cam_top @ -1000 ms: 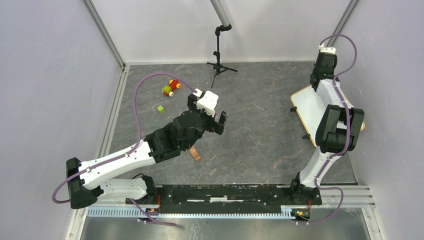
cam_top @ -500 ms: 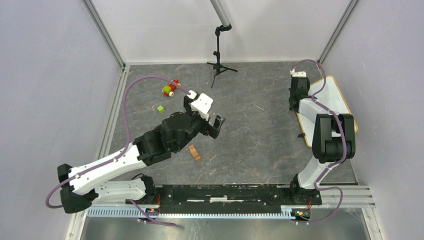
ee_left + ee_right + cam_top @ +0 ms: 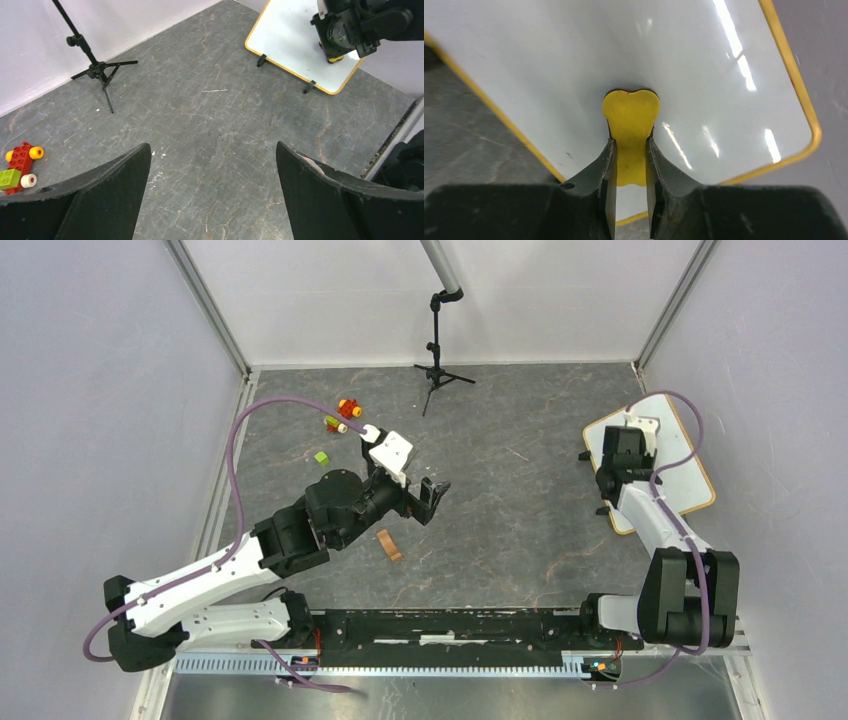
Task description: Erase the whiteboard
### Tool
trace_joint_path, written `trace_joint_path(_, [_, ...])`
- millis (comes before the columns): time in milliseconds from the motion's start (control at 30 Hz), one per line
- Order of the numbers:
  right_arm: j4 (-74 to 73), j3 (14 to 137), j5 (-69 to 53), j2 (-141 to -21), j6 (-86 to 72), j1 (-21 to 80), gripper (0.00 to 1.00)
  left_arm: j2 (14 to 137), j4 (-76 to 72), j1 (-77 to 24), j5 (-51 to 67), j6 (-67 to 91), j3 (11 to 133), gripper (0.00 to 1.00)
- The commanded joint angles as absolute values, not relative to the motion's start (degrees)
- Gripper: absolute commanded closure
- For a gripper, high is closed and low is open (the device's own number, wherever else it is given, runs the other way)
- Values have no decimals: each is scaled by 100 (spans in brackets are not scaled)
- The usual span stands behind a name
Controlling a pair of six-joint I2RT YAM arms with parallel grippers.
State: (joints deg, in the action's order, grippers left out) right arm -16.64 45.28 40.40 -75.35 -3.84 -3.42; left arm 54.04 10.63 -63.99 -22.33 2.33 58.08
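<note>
The whiteboard [image 3: 688, 472] stands at a slant at the right of the table, white with a yellow-tan frame. It also shows in the left wrist view [image 3: 292, 42] and fills the right wrist view [image 3: 549, 55]. I see no handwriting on it, only faint specks. My right gripper [image 3: 615, 472] is over the board's left part, shut on a yellow eraser [image 3: 631, 125] that rests on the board surface. The eraser also shows in the left wrist view [image 3: 336, 58]. My left gripper [image 3: 422, 492] hangs open and empty above the middle of the table [image 3: 212, 150].
A red, yellow and green toy [image 3: 343, 412] and a small green block [image 3: 321, 457] lie at the back left. A small brown piece [image 3: 388, 544] lies under my left arm. A black tripod stand [image 3: 437, 370] stands at the back centre. Two black clips sit on the board's left edge.
My right arm has folded back, bringing the gripper and eraser from the board's far edge down across it to its near left part. My left arm has drawn back a little to the left.
</note>
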Motion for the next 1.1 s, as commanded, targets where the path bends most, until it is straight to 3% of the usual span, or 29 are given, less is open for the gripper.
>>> trace_joint_path(0, [-1637,3942,4522,-7390,-773,-418,80,5249,853,-6623,-2382,365,5792,0])
trace_joint_path(267, [-928,3567,4632,-8063,-720,284,80,5179,753,-6671,-2533,360,5716,0])
trace_joint_path(600, [-79,3951,4368,-8868,-422,1318,80,5138,694,-6662,-2689,291,5651,0])
trace_joint_path(933, [-233,4020,4237,-7529,305,1617,79,5157,646,-6662,-2946,155,5594,0])
trace_joint_path(1067, [-567,3895,3593,-7004,159,1650,79,5122,539,-6667,-3094,59,5518,0])
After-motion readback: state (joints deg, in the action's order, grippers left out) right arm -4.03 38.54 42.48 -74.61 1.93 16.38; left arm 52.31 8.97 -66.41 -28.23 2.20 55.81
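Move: The yellow eraser is already clamped in my right hand, held above the near part of the whiteboard. The board's middle lies about 6 cm ahead, 2 cm to the right and 6 cm below. On its left edge, the near clip is some 8 cm left and 4 cm back of this hand, the far clip about 12 cm left and 8 cm ahead. From my left hand the whiteboard's middle is roughly 50 cm right, 15 cm ahead and 28 cm lower. I first ease my right hand back 2 cm, sinking, then sweep it leftward across the near part of the whiteboard towards its clipped edge, about 12 cm with some forward drift. I dip nearly 6 cm towards the surface on the way and rise again at the end. The wrist finishes turned about 20 degrees counter-clockwise, my fingers keeping the eraser clamped. ##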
